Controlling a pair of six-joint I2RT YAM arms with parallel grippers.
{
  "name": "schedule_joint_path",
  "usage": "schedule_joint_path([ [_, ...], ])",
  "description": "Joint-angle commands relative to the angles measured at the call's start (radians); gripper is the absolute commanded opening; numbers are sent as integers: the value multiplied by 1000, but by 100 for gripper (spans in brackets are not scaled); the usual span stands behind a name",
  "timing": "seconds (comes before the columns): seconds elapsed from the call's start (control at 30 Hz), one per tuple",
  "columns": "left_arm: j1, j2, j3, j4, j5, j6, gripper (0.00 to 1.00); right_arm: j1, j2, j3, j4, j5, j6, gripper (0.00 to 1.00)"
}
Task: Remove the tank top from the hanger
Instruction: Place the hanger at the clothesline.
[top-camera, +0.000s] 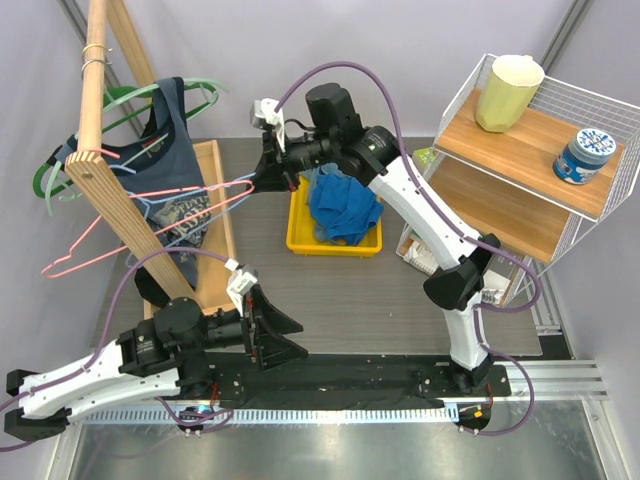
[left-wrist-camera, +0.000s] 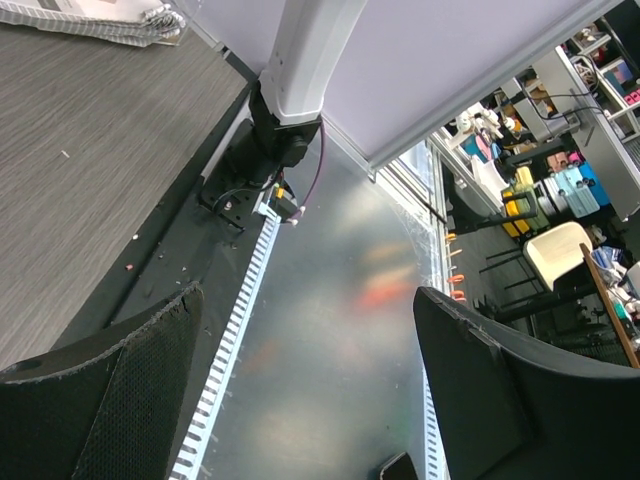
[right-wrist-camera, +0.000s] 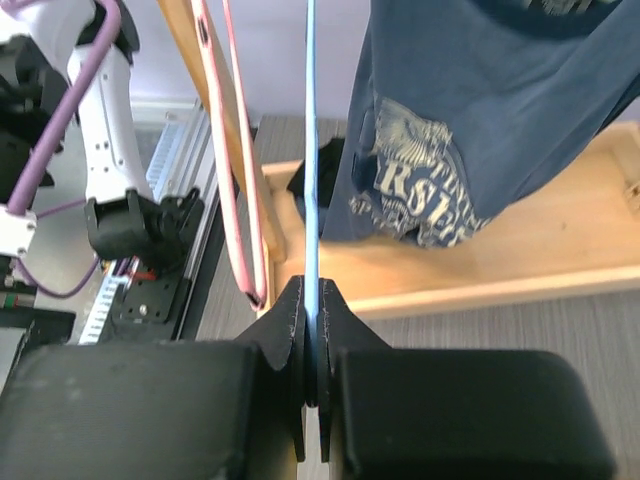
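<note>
A navy tank top (top-camera: 172, 165) with a pale print hangs on a green hanger from the wooden rack at the left. My right gripper (top-camera: 262, 180) reaches in from the right and is shut on a blue hanger's bar, which runs straight between its fingers in the right wrist view (right-wrist-camera: 314, 300). The tank top (right-wrist-camera: 470, 130) hangs to the left of that grip. My left gripper (top-camera: 285, 335) hovers near the table's front edge, open, with nothing between its fingers (left-wrist-camera: 308, 295).
A pink hanger (top-camera: 100, 250) and green hangers (top-camera: 60, 170) also hang on the slanted wooden rack (top-camera: 105, 190), over its wooden base tray (top-camera: 222, 235). A yellow bin (top-camera: 300, 243) holds blue cloth. A wire shelf (top-camera: 560, 215) at the right carries a yellow cup and a blue tin.
</note>
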Motion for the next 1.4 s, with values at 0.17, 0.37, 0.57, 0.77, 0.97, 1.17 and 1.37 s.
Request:
schedule_joint_path([
  [0.17, -4, -25, 19, 51, -12, -20, 85, -5, 46, 119, 393, -166, 304, 1],
  [0.37, -4, -67, 7, 54, -13, -37, 85, 12, 116, 183, 546, -162, 434, 1],
  [0.57, -4, -96, -5, 53, -21, -39, 85, 78, 100, 157, 569, -39, 367, 1],
  [0.77, -4, -91, -7, 56, -15, -39, 85, 81, 66, 70, 708, 59, 417, 1],
  [0.97, -4, -110, -13, 57, -24, -40, 85, 81, 18, 4, 762, 121, 450, 1],
  [1.17, -5, -131, -31, 70, -38, -56, 85, 81, 4, 5, 806, 118, 482, 1],
  [1.37, -4, -130, -34, 88, -43, -70, 85, 81, 1, 25, 810, 132, 492, 1],
])
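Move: The clothesline rod, where the blue hanger in the right fingers is to go, lies roughly 18 cm left of the right hand, level with it fore and aft, and some 8 cm higher. The pink hanger's middle is about 16 cm left and 5 cm back at hand height; the dark tank top hangs 14 cm left, 8 cm ahead and 5 cm lower. From the left hand the rod is about 26 cm ahead, 26 cm left and 20 cm up. The blue hanger, still pinched by its right-hand end, is carried by the right hand up about 8 cm and left some 7 cm towards the clothesline: mostly a lift first, then the leftward travel, with a last small lift. The wrist tips the fingers upward by a bit over 20 degrees. The open, empty left hand drifts up a couple of centimetres. ##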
